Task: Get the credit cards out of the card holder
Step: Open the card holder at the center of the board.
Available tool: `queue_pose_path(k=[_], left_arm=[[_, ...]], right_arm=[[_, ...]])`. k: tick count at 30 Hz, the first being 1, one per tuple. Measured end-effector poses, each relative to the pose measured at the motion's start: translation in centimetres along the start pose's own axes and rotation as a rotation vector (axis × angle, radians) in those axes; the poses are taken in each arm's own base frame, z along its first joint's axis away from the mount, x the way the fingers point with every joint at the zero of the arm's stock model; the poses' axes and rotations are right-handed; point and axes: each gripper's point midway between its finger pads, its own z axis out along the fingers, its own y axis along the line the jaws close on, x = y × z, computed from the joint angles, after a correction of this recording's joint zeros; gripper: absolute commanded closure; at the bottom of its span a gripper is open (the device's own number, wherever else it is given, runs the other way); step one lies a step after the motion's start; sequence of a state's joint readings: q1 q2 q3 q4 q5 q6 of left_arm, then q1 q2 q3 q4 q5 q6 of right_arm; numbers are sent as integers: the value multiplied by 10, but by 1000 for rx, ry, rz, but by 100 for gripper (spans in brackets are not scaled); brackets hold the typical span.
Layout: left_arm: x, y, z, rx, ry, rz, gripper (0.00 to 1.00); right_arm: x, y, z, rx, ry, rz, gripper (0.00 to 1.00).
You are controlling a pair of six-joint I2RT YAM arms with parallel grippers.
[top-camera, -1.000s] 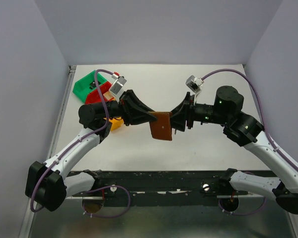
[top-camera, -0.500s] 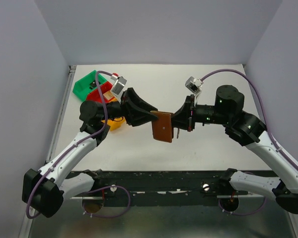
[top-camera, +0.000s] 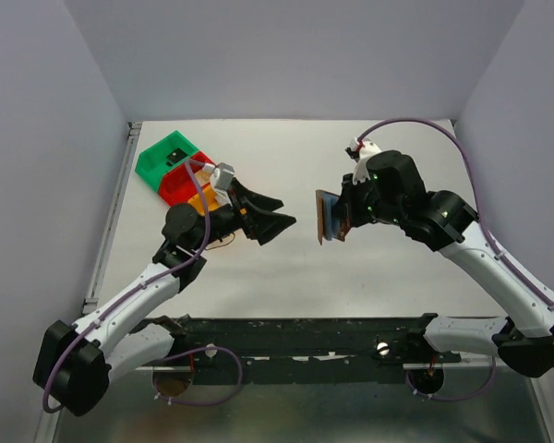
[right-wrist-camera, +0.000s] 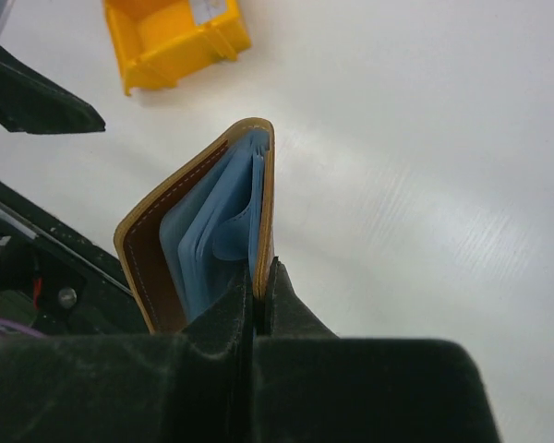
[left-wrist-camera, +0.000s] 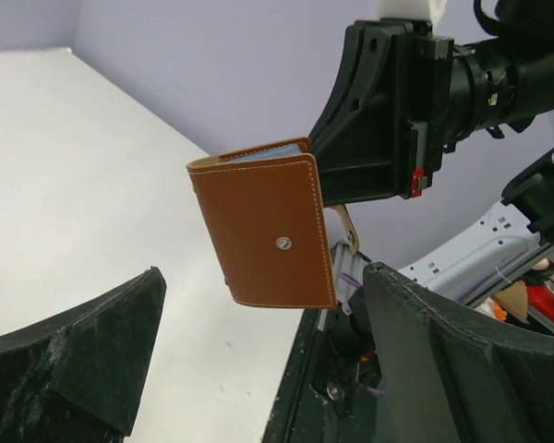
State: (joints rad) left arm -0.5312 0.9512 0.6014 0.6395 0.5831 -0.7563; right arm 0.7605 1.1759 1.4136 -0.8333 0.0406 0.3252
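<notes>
The card holder [top-camera: 328, 218], a brown leather wallet with blue inner pockets, hangs in the air above the table's middle. My right gripper [top-camera: 344, 214] is shut on one of its flaps. In the right wrist view the card holder [right-wrist-camera: 198, 231] gapes slightly and my right gripper [right-wrist-camera: 258, 274] pinches its right-hand flap. The credit cards are hidden; only the blue pockets show. My left gripper [top-camera: 275, 221] stands wide open a short way left of the card holder, holding nothing. From the left wrist, the closed brown face with its snap [left-wrist-camera: 266, 231] lies beyond my left gripper [left-wrist-camera: 263, 277].
Green [top-camera: 171, 155], red [top-camera: 181, 184] and yellow [top-camera: 203, 199] bins sit in a row at the table's far left, behind the left arm. The yellow bin [right-wrist-camera: 174, 37] shows beyond the card holder in the right wrist view. A black rail [top-camera: 295, 334] runs along the near edge.
My left gripper has opened and let go of the card holder. My right gripper has shut on it and turned it edge-on, carrying it slightly right.
</notes>
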Motion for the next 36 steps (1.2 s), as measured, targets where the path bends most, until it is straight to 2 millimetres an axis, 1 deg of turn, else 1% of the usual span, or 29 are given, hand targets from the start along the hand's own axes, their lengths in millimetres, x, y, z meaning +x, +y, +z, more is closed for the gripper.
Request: queue_pose_path(k=[2, 4, 6, 9, 16, 20, 25, 29, 33, 35, 36], left_arm=[[16, 2, 9, 2, 44, -32, 1], [29, -1, 16, 12, 76, -49, 1], [36, -3, 21, 21, 91, -55, 1], [40, -6, 30, 34, 109, -56, 1], [46, -4, 48, 32, 132, -43, 2], [51, -3, 56, 20, 156, -26, 10], [55, 2, 56, -5, 169, -3, 22], [59, 8, 53, -29, 185, 17, 27], [56, 7, 49, -42, 184, 39, 31], [52, 4, 46, -37, 173, 54, 38], [50, 1, 44, -34, 166, 61, 44]], right_arm=[[7, -6, 4, 39, 27, 3, 100], [10, -9, 4, 58, 38, 5, 100], [11, -9, 4, 65, 38, 7, 100], [13, -9, 4, 78, 46, 6, 100], [17, -10, 5, 98, 58, 9, 100], [20, -10, 6, 99, 70, 5, 100], [20, -10, 6, 100, 72, 5, 100], [20, -9, 5, 97, 70, 9, 100], [19, -6, 4, 77, 52, 17, 100], [20, -4, 2, 57, 38, 21, 100], [21, -3, 0, 46, 31, 22, 100]])
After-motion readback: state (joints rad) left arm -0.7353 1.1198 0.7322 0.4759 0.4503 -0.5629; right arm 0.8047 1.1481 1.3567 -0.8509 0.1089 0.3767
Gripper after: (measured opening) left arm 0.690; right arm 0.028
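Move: Off to the left hand's right, about 9 cm away, roughly level fore-and-aft and some 3 cm lower, hangs the card holder, its snap side facing that hand. The right hand already pinches it by the far cover, so its middle is about 3 cm left of the right fingertips, 2 cm back and 1 cm down. On the table, about 30 cm below the left hand, the yellow tray stands some 12 cm ahead and 14 cm left, the red tray about 19 cm ahead and 22 cm left. Reaching rightward about 7 cm and sinking some 3 to 4 cm, the left hand brings its wide-open fingers to the holder's free cover, tips dipping about 10 degrees. They then close partway around its edge, not shut, while the hand eases 1 cm back left and slightly up. The right hand keeps its pinch and sinks about 2 cm. ##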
